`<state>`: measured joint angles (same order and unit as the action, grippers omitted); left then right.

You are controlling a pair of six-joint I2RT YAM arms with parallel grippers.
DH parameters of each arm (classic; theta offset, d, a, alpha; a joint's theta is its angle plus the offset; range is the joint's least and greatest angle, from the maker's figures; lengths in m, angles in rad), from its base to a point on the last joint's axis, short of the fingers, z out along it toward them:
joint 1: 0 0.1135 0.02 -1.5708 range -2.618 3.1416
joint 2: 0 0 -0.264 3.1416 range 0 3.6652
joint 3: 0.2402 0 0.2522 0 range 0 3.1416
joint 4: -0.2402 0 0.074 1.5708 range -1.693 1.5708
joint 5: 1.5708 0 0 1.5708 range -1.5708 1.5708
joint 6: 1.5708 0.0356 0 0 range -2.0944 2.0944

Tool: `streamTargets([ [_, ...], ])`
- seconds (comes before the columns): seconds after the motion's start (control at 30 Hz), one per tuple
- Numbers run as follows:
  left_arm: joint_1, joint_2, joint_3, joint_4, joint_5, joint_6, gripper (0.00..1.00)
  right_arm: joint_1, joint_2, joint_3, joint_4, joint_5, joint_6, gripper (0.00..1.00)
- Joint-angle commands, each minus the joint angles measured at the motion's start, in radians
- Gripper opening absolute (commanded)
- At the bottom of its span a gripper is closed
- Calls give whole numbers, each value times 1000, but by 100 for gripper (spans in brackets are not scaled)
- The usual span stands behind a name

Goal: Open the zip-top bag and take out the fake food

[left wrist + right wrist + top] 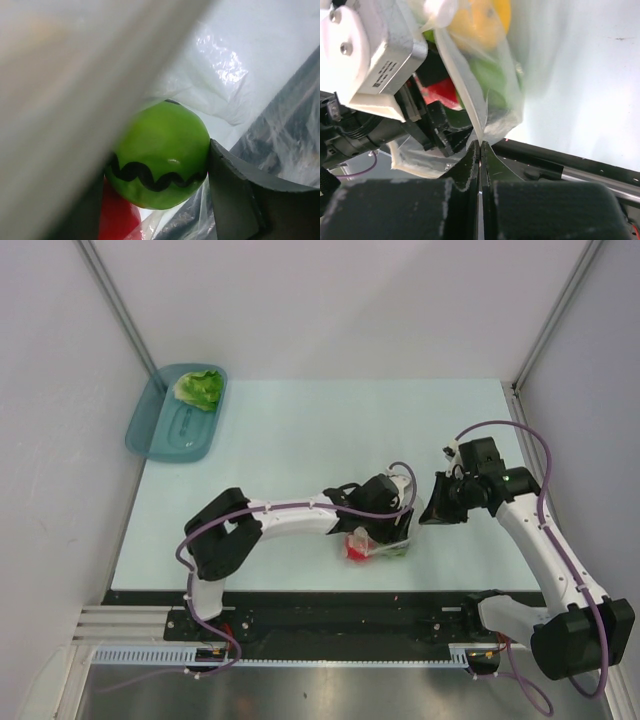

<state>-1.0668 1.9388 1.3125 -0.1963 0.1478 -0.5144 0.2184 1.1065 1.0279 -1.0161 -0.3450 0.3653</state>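
Note:
The zip-top bag (398,538) lies near the table's front edge between the two arms. My left gripper (156,162) is inside it, shut on a round green toy fruit (160,150) with a black wavy line; its right finger (240,195) presses the fruit's side. A red piece (117,217) lies just below the fruit. My right gripper (480,144) is shut on the bag's thin film edge (470,90). Through the film in the right wrist view I see a yellow fruit (480,20), the green fruit and the red piece (442,92). The lettuce leaf (200,388) lies in the teal tray.
The teal tray (160,435) stands at the table's far left corner. White walls close in the table on three sides. A black rail (330,610) runs along the near edge, just in front of the bag.

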Motion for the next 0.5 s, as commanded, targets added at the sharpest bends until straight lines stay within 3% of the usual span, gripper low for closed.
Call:
streamTargets([
  [0.0, -10, -118, -29, -163, -85, 47, 28, -2, -25, 14, 17, -18, -2, 0],
  [0.1, -10, -174, -1, -193, -134, 71, 15, 2, -33, 12, 19, -19, -2, 0],
  [0.37, -18, -284, 36, -206, -146, 189, 0, 12, -36, 58, 21, -55, 24, 0],
  [0.47, -21, -336, 37, -192, -146, 224, 0, 25, -40, 102, 22, -71, 50, 0],
])
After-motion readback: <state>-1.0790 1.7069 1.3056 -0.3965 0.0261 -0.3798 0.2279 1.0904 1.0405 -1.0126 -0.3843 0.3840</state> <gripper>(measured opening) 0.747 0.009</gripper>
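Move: Far off to the left hand's left and farther out is the teal bin, roughly 58 cm left, 32 cm ahead and a few centimetres lower; this hand already has the green ball between its fingers inside the bag. The red food lies about 9 cm to its left and 2 cm back, the yellow food some 7 cm ahead and 3 cm left, both slightly below. From the right hand, the bin is around 64 cm left, 32 cm ahead and 13 cm below. Drawing the green ball up from among the other food, the left hand first slides about 4 cm to its left, then climbs some 7 cm towards the bag's mouth, tilting roughly 10 degrees and keeping its grip. The right hand still pinches the bag's rim shut between its fingertips, easing up and left by only about a centimetre. ##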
